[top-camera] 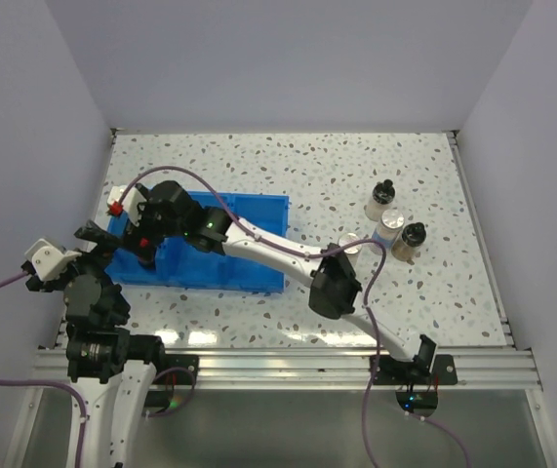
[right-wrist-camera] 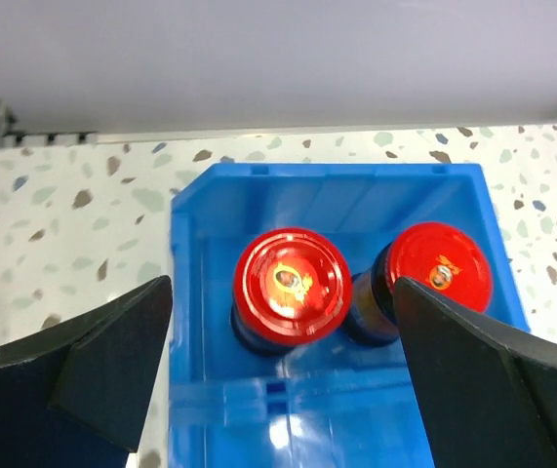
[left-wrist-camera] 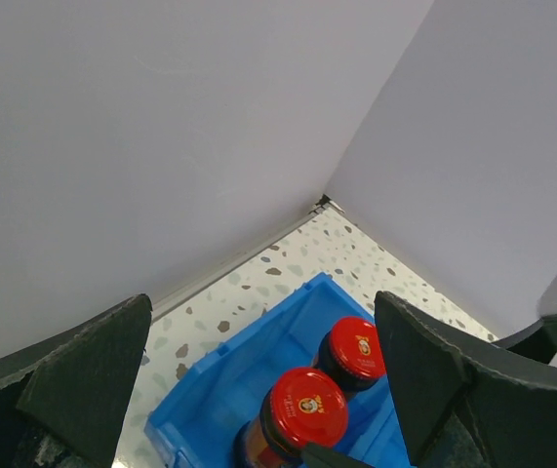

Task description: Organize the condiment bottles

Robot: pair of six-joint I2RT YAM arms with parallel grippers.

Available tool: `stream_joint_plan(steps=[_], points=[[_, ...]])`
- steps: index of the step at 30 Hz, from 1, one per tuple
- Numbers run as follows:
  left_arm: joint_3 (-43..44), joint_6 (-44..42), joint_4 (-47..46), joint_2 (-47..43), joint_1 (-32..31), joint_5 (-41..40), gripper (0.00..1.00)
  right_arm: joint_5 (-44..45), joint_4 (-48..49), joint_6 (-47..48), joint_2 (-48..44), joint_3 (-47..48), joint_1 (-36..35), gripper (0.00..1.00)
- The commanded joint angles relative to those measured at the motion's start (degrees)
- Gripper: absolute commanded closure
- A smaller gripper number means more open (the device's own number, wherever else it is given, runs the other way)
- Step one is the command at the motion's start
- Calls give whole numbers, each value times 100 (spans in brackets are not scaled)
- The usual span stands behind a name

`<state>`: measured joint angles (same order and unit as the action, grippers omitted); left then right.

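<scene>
Two dark jars with red lids stand side by side in the end compartment of the blue tray. My right gripper hangs open above them. One jar shows beyond the gap between its fingers, which stand clear of it. The other jar is partly behind the right finger. From above, the right gripper is over the tray's left end. My left gripper is open and empty and looks down at the same jars. The left gripper waits just left of the tray.
On the right of the table stand a clear bottle with a black cap, a silver-topped shaker, a dark-capped bottle and another silver top beside the right arm. White walls close in on three sides.
</scene>
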<state>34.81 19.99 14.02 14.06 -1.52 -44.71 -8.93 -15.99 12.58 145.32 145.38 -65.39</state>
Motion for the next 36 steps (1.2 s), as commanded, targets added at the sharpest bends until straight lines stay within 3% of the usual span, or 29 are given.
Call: stream_joint_plan(steps=[1,6,12,14,15,20,21,23,24,26,29,30,33,36], points=[[105,-91,-128,-263,38,705,0,-802,-571,656,-1285,-219,183,1],[473,-547,-14,-536,38,2077,0,-1514,-1536,1219,-2313,-1037,675,1],[1318,-268,663,411,38,4423,0,-2280,-2337,1870,-4096,-2609,1589,1],[1345,-241,585,877,38,5688,0,-2271,-2487,2081,-4824,-3277,1914,1],[1327,-110,523,1044,38,6484,0,-2271,-2627,2099,-5046,-3488,2037,1],[1125,365,-29,2047,-24,8231,0,-2482,-2323,1249,-6653,-5613,3294,1],[1064,496,-153,2074,-215,8293,0,-2299,-1877,1099,-7353,-6035,3435,1],[993,532,-330,2188,-584,8084,0,-2114,-1610,800,-7911,-7047,3830,1],[1010,559,-339,2275,-1108,7761,0,-2278,-1496,686,-8357,-7293,4092,1],[1063,576,-277,2626,-1787,7277,0,-2368,-1538,448,-8624,-7795,5094,1],[1168,524,-330,3162,-3944,5793,0,-2420,-1522,360,-8958,-8358,6053,1],[1212,498,-339,3329,-4361,5032,0,-2516,-1434,333,-9055,-8542,6247,1],[1546,366,-365,4294,-5477,4062,0,-2395,-933,201,-9494,-9281,6712,1],[1906,164,-479,4815,-6043,3629,0,-2184,-933,298,-9759,-9458,7100,1]])
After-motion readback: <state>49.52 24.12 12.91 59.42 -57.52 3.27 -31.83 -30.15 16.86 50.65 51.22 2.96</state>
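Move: The silver-lidded shaker beside the blue box is some 57 cm to the left hand's right, 6 cm ahead and 20 below; the box's middle lies about 19 cm right and 11 ahead. For the right hand, the farther silver-lidded shaker is around 62 cm right, 3 ahead and 12 below; the black-capped bottle lies 9 cm beyond that shaker, the dark pepper jar 6 right and 3 nearer. The red-capped bottle just set down is right beneath the right hand, about 10 cm down. Towards the silver-lidded shaker beside the box the left hand swings roughly 42 cm right, first rising, then sinking below its starting height, while turning clockwise about 100 degrees and tipping down. The right hand leaves the red-capped bottles, climbs some 14 cm and sweeps nearly 60 cm right to the shaker group, then sinks again, turning about 45 degrees clockwise. Both grippers stay wide open, touching nothing at the end. ##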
